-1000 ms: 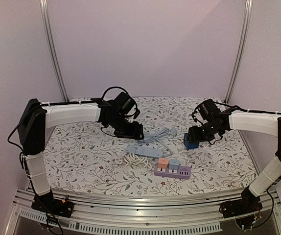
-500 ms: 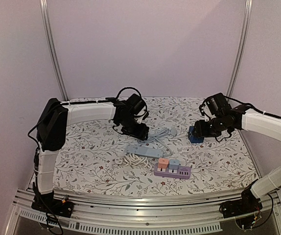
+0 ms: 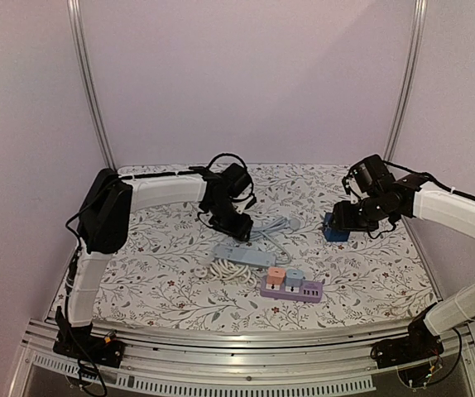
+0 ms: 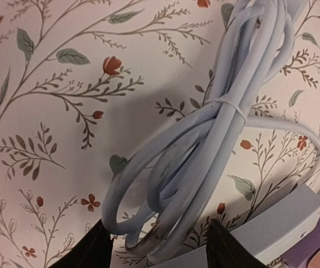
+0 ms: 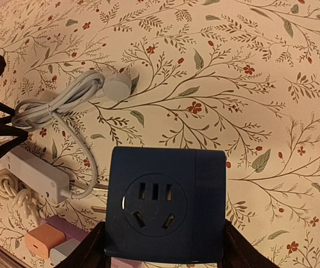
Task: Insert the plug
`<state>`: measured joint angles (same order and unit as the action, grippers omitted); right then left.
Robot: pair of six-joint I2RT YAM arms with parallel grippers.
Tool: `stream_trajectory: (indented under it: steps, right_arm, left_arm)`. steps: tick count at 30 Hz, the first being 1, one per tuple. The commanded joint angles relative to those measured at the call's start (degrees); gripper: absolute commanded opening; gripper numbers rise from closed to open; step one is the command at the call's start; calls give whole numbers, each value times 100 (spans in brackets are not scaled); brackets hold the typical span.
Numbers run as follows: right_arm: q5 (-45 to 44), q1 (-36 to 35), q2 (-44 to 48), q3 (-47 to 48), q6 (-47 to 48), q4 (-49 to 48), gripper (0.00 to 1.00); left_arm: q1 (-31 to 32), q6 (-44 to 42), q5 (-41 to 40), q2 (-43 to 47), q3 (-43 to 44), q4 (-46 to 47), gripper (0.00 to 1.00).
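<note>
The grey plug (image 3: 293,222) lies on the flowered cloth at the end of a tied grey cable bundle (image 3: 264,231); the plug also shows in the right wrist view (image 5: 117,86). My left gripper (image 3: 236,222) is open, low over the bundle's looped end (image 4: 165,184), with one finger on each side (image 4: 90,251). The cable runs to a grey power strip (image 3: 244,255). My right gripper (image 3: 337,225) is shut on a dark blue cube socket (image 5: 163,201), its socket face towards the camera, well above the cloth at the right.
A purple power strip (image 3: 291,286) with an orange and a blue adapter on it lies near the front middle. A coiled white cable (image 3: 223,270) lies left of it. Metal posts stand at the back corners.
My left gripper has moved right and settled over the grey cable bundle. My right gripper has carried the blue cube socket a little right and back.
</note>
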<state>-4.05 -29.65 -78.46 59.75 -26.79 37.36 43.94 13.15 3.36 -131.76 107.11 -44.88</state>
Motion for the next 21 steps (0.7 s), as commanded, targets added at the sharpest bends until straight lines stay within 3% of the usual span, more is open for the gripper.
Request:
stream_trajectory:
  steps: [1,3,7,21]
  right_arm:
    - [-78,-46,97,201,-133,78,21]
    - [-63,-44,57,243,-150,86,20]
    - [-52,-45,2,277,-160,87,20]
    - [-87,-41,-135,461,43,-70,20]
  left_arm:
    - [-66,-148,367,-203,208,-35,52]
    - [-66,-155,427,-239,270,-17,40]
    - [-61,-199,553,-218,345,26,1]
    - [-53,-319,258,1171,76,-121,0]
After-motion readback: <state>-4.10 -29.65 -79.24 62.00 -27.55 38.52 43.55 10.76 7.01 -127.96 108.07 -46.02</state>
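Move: The grey cord's looped end already lies between the left hand's open fingers, only about 1 cm below the hand point. The cord's round plug head is some 13 cm to the right and 4 cm ahead; the grey power strip lies about 6 cm back and 1 cm right, with the white cord roughly 10 cm back and 2 cm left. From the right hand, the looped end is about 22 cm left, 5 cm ahead and 11 cm below. The grey cord's looped end is pinched as the left fingers go from over half open to nearly shut, the hand staying low and easing about 1 cm to the right. Then the left hand, still pinching, lifts nearly straight up, some 4 cm, quickening towards the end. ##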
